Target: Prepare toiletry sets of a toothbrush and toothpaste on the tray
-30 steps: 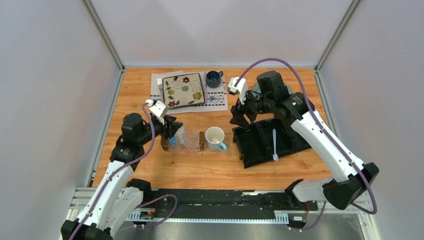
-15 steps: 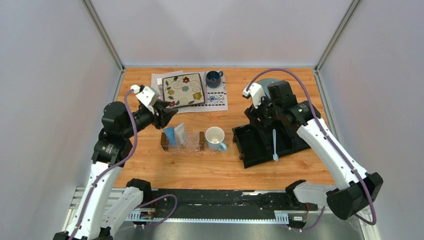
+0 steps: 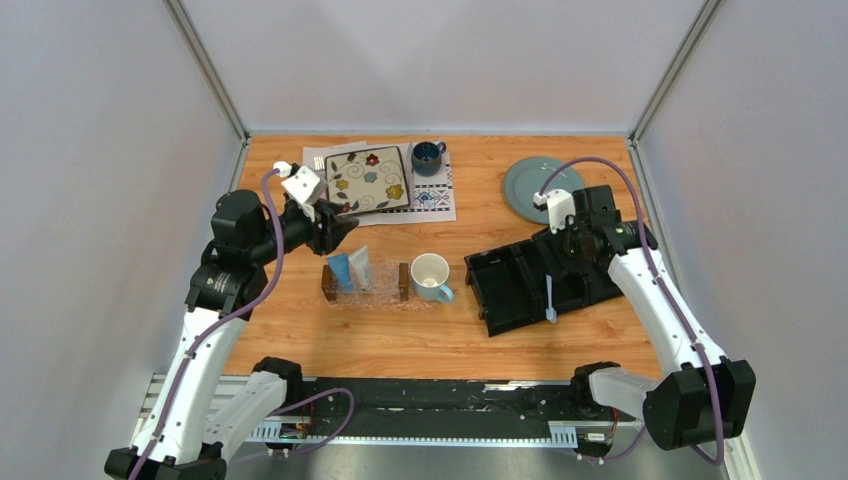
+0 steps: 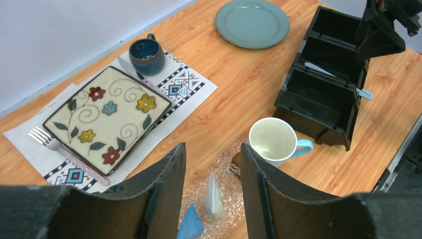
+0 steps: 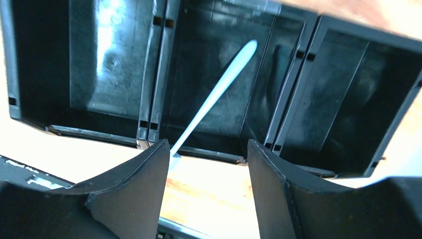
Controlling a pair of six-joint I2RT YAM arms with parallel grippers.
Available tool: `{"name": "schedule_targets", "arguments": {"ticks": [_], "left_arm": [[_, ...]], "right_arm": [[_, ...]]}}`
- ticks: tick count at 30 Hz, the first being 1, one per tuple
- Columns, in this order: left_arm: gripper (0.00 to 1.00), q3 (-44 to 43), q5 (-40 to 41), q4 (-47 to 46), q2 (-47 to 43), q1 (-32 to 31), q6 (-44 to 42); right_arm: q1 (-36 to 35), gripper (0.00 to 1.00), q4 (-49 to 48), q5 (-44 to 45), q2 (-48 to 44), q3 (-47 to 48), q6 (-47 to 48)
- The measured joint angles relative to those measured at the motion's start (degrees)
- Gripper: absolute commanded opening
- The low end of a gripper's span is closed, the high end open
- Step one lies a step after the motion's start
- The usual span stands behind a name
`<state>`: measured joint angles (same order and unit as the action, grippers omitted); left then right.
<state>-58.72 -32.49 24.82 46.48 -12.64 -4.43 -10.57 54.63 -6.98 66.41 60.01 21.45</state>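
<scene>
The clear tray [image 3: 382, 292] with brown end pieces holds a blue tube [image 3: 340, 272] and a whitish tube [image 3: 361, 267], both leaning upright. My left gripper [image 3: 338, 230] hovers behind and above them, open and empty. In the left wrist view the blue tube [image 4: 190, 225] and whitish tube [image 4: 213, 195] stand on the tray [image 4: 234, 172] below the left gripper [image 4: 211, 149]. The pale blue toothbrush [image 3: 549, 292] lies in the black organizer [image 3: 505, 285]. My right gripper [image 3: 576, 248] hangs over it, open. In the right wrist view the toothbrush [image 5: 219, 89] slants out over the organizer [image 5: 153, 74] edge, ahead of the right gripper [image 5: 206, 147].
A white mug [image 3: 430, 275] with a blue handle stands between tray and organizer. At the back lie a floral plate [image 3: 367, 180] on a placemat, a dark blue cup [image 3: 427, 156] and a grey-green plate [image 3: 530, 185]. A fork [image 4: 45, 139] rests beside the floral plate.
My left gripper has risen off the tray, leaving both tubes there. My right arm has swung right, from the organizer's back left to over its middle.
</scene>
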Motion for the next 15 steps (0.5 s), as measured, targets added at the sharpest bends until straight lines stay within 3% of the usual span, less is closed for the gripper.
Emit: {"name": "schedule_targets", "arguments": {"ticks": [15], "left_arm": [[0.52,0.1,0.0,0.7,0.3,0.0,-0.3]], "right_arm": [[3.3,0.59,-1.2,-0.4,8.8,-4.7,-2.3]]}}
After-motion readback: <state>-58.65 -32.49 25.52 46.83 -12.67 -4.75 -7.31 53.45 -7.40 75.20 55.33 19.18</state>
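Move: The light-blue toothbrush lies in the middle compartment of the black box with its head out over the front edge; its middle is about 11 cm below the right hand, some 3 cm ahead and 2 cm left. The box's middle is about 3 cm beyond that of the toothbrush. The grey plate lies roughly 27 cm farther out than the toothbrush, the white mug some 30 cm to its left. From the left hand the toothbrush is about 47 cm right, 2 cm ahead and 28 cm below. Lower the right gripper about 6 cm towards the toothbrush in the black box, easing it back and to the right by little more than 1 cm early on. Meanwhile tip the fingers some 15 degrees steeper towards the table, and keep them open, one each side of the handle's line, still without gripping. ##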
